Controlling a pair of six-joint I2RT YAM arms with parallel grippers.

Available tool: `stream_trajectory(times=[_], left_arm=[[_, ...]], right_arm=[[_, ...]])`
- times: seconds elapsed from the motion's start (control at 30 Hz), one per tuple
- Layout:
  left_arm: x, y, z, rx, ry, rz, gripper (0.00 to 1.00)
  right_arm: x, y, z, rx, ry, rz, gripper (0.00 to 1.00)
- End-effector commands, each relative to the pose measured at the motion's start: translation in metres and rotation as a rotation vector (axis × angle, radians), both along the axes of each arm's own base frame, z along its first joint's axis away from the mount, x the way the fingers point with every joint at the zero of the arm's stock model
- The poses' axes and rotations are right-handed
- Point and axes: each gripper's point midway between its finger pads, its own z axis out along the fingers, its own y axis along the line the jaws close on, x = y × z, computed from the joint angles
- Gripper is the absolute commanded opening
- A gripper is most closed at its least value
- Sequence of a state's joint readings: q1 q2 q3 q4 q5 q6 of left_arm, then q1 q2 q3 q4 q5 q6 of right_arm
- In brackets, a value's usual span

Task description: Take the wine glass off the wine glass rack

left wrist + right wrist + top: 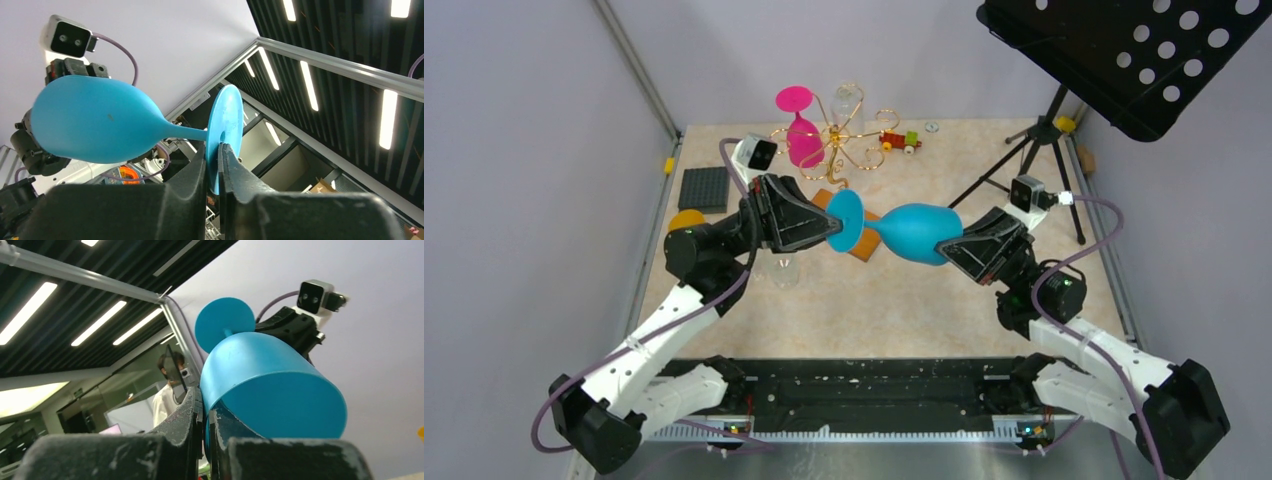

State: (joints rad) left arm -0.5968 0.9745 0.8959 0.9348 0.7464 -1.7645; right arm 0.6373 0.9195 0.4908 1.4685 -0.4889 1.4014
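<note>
A blue wine glass (919, 232) lies sideways in the air in front of the wine glass rack (849, 140), a gold wire stand on a wooden base (861, 252). My left gripper (834, 228) is shut on the glass's round foot (225, 125), one finger on each face of the disc (214, 150). My right gripper (954, 250) is shut on the bowl's rim, one finger inside and one outside the wall (205, 410). The bowl (270, 390) fills the middle of the right wrist view. A pink glass (802, 135) and a clear glass (849, 100) hang on the rack.
A black music stand (1124, 50) on a tripod (1024, 150) stands at the back right. A black studded plate (702, 188) and a yellow object (686, 218) lie at the left. A toy train (899, 141) sits behind the rack. A clear glass (782, 270) stands below my left gripper.
</note>
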Motion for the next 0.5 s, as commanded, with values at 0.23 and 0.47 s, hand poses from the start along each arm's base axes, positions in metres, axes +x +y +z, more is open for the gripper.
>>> stream_trajectory(times=[0.23,0.47], left_arm=[[0.001,0.014,0.012,0.057,-0.259,0.332,0.74],[0.046,0.034,-0.033,0.434,-0.392,0.727,0.81]], right_arm=[[-0.02,-0.008,0.03,0.033,-0.134,-0.02,0.0],[0.002,0.008,0.022,-0.202,-0.115,-0.2,0.0]])
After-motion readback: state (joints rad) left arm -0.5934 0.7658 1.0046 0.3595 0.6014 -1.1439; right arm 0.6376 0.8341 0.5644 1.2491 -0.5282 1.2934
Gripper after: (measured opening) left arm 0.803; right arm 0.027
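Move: The blue wine glass is already held by both hands: its middle lies about 6 cm right of the left hand, 1 cm ahead and 2 cm lower. From the right hand, it is some 5 cm left, 2 cm ahead and 4 cm above. The rack's top is about 16 cm ahead of the left hand, 1 cm left and 12 cm lower; the pink glass on it is roughly 18 cm ahead, 5 cm left and 15 cm lower. The left fingers open wide and let go of the blue glass's foot, while that wrist swings round counter-clockwise and rolls by about 30 degrees in all, its hand point easing some 2 cm left, away from the bowl. The right hand keeps pinching the bowl's rim, rising only about 1 cm. ##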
